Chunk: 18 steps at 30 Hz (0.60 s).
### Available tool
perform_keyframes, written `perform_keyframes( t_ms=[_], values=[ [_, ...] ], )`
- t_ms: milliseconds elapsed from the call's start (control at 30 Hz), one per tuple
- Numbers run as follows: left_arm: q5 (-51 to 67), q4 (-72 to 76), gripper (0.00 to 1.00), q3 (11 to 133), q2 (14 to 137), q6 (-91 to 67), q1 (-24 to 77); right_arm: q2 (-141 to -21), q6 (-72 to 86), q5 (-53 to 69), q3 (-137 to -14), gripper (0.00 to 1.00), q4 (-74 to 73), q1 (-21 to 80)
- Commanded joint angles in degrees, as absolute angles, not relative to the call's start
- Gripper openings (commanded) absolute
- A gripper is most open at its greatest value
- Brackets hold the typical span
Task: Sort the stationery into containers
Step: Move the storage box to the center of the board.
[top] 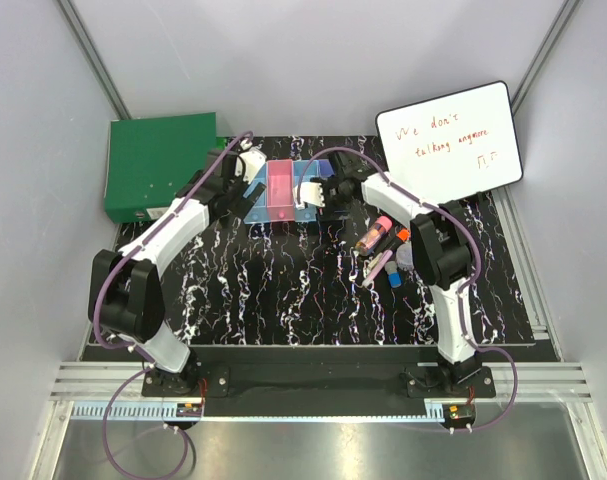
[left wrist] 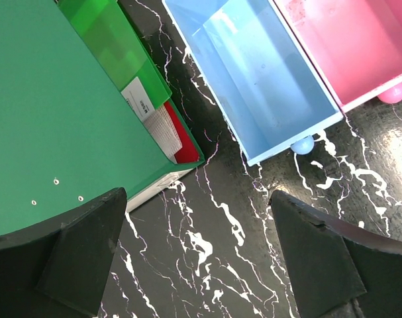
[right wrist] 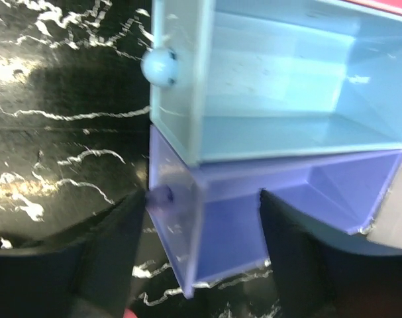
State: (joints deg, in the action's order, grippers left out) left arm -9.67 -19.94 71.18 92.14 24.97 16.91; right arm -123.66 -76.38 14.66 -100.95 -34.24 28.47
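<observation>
The containers (top: pixel 281 190) stand in a joined row at the back of the mat: light blue, pink, light blue, purple. The stationery lies loose to their right: a pink-capped dark tube (top: pixel 375 232), an orange marker (top: pixel 401 236), a pink marker (top: pixel 378 268), a small blue piece (top: pixel 395 280) and a grey-purple disc (top: pixel 406 259). My left gripper (left wrist: pixel 197 195) hangs open over bare mat, between the first light blue bin (left wrist: pixel 267 86) and the green box. My right gripper (right wrist: pixel 202 199) straddles the front wall of the purple bin (right wrist: pixel 234 225): one finger is by its knob (right wrist: pixel 162 195), the other inside, apart from the wall.
A large flat green box (top: pixel 158 165) lies at the back left, close to my left gripper (top: pixel 245 170). A white writing board (top: pixel 448 135) with red handwriting leans at the back right. My right gripper (top: pixel 318 192) covers part of the bin row. The mat is black marble-patterned.
</observation>
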Motion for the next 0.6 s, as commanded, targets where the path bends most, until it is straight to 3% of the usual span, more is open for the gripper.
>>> perform_keyframes(
  t_ms=[0,33,133,367,567],
  values=[
    [-8.88,-18.02,0.98,74.35,92.9,24.96,16.35,-125.77,-75.06,16.17,-103.8,0.61,-33.22,29.7],
    [-8.88,-17.93,0.98,74.36,92.99,25.13,16.35,-125.95,-75.06,16.08,-103.71,0.49,-33.22,29.97],
    [-8.79,-18.02,0.98,74.35,93.16,25.14,16.0,-126.82,-75.23,15.82,-103.36,0.33,-33.4,30.41],
    [-7.91,-18.19,0.98,74.36,93.08,25.23,15.47,-126.92,-75.5,14.85,-101.34,0.21,-33.57,30.67],
    [-7.3,-18.28,0.98,74.09,93.16,25.84,15.12,-124.28,-75.59,14.85,-98.0,0.27,-33.84,30.67]
  ],
)
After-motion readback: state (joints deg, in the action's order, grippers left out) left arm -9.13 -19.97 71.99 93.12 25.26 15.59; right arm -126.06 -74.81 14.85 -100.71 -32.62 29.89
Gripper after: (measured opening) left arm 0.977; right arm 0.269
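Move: The storage box's middle lies about 7 cm ahead of the right hand, 6 cm to its left and 5 cm below. The front wall of the box's purple end compartment is almost straight under the open fingers, 1 cm back and 4 cm down. The pink bottle lies some 6 cm back and 9 cm to the right, the orange marker 7 cm back and 14 cm right. From the left hand the box is about 11 cm ahead, 15 cm right and 13 cm below. The right hand sinks about 2 cm and edges some 1.5 cm to its left, bringing its fingers down astride the front wall of the purple compartment, one outside and one inside, near the corner with the light-blue compartment. Meanwhile the fingers close from wide to about a quarter open and pinch that wall, after which the hand stays in place with its attitude almost unchanged. ##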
